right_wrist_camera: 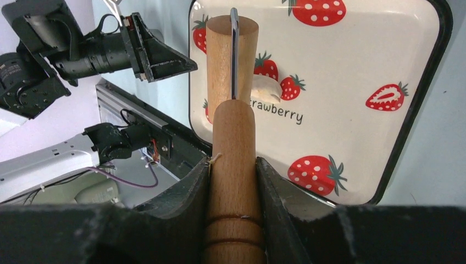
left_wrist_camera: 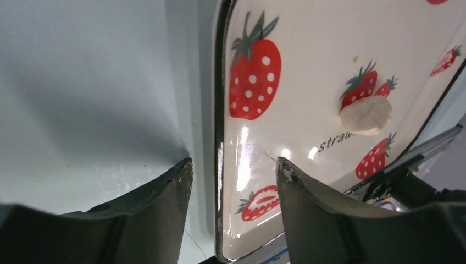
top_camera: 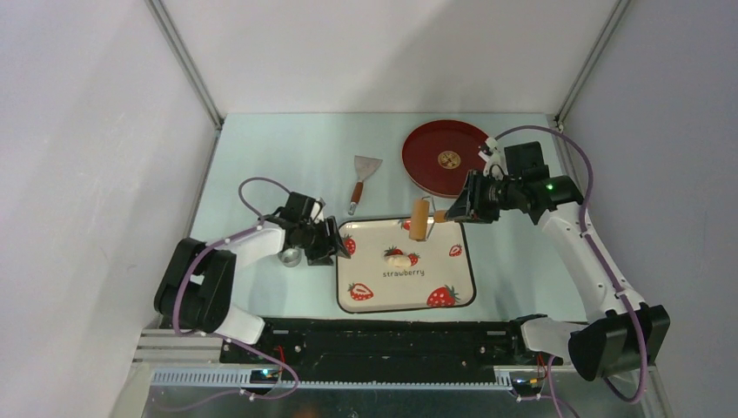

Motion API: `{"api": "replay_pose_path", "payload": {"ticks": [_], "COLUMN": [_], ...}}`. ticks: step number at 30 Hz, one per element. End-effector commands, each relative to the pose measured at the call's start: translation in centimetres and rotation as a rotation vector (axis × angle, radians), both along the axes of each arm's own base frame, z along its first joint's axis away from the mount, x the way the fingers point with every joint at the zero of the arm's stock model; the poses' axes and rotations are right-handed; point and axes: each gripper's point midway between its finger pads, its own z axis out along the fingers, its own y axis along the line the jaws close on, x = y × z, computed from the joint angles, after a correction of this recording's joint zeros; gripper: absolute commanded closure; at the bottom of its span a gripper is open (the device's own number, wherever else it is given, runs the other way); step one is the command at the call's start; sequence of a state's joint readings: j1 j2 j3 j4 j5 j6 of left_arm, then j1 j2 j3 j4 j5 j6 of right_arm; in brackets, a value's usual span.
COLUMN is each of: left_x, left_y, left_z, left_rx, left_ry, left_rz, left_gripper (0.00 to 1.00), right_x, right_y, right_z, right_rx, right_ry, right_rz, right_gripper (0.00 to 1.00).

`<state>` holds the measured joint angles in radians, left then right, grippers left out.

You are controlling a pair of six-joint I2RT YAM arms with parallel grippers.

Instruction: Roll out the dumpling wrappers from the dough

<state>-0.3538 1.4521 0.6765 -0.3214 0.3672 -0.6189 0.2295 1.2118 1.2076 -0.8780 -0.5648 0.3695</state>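
A small pale lump of dough [top_camera: 399,259] lies near the middle of the strawberry tray [top_camera: 461,292], beside a printed strawberry. My right gripper [top_camera: 452,213] is shut on the handle of a wooden rolling pin [top_camera: 420,218], which hangs over the tray's far edge. In the right wrist view the rolling pin [right_wrist_camera: 232,60] points toward the dough [right_wrist_camera: 268,88]. My left gripper [left_wrist_camera: 233,168] is open at the tray's left side. One of its fingers is on each side of the tray's dark rim [left_wrist_camera: 218,137], with a gap on both sides. The dumpling wrappers are out of view.
A shiny metal cutter ring [top_camera: 290,257] stands on the table just left of my left gripper. A scraper [top_camera: 361,174] with a wooden handle lies behind the tray. A red plate [top_camera: 446,157] sits at the back right, close to my right arm.
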Motion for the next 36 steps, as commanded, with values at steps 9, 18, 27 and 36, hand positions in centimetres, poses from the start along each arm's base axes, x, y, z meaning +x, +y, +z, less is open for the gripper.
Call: {"api": "replay_pose_path", "payload": {"ticks": [9, 18, 27, 36], "left_x": [1.6, 1.3, 0.7, 0.4], "left_y": [-1.1, -0.2, 0.4, 0.5], "left_z": [-0.5, -2.0, -2.7, -3.2], "left_rx": [0.025, 0.077, 0.104, 0.11], "left_ry": [-0.011, 0.017, 0.023, 0.036], "left_rz": [-0.076, -0.062, -0.06, -0.077], "left_gripper": [0.71, 0.87, 0.99, 1.0], "right_x": [-0.1, -0.5, -0.8, -1.2], "right_y": [0.6, 2.8, 5.7, 7.2], "right_z": [-1.8, -4.0, -4.1, -4.8], "right_rx": [-0.118, -0.284, -0.342, -0.436], "right_ry": [0.003, 0.068, 0.055, 0.093], "right_rz": [0.049, 0.122, 0.19, 0.256], "right_gripper": [1.0, 1.0, 1.0, 1.0]}}
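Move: The tray's left rim already lies between the left hand's open fingers, roughly 1 cm ahead and 2 cm lower; the dough sits about 14 cm right and 1 cm ahead of that hand, the glass cutter 11 cm left and 1 cm ahead. For the right hand, holding the roller by its handle, the dough lies about 12 cm left, 1 cm back and 21 cm below, the red plate some 28 cm ahead, 2 cm right. The left hand eases down and forward by a centimetre or so each and closes its fingers until they pinch the tray's left rim, then holds still there. Meanwhile the right hand, keeping its grip on the roller's handle, first sinks and then swings left towards the dough, about 6 cm each way, tipping its left side down some 25 degrees and turning a little counter-clockwise, so the roller hangs more steeply over the tray. ##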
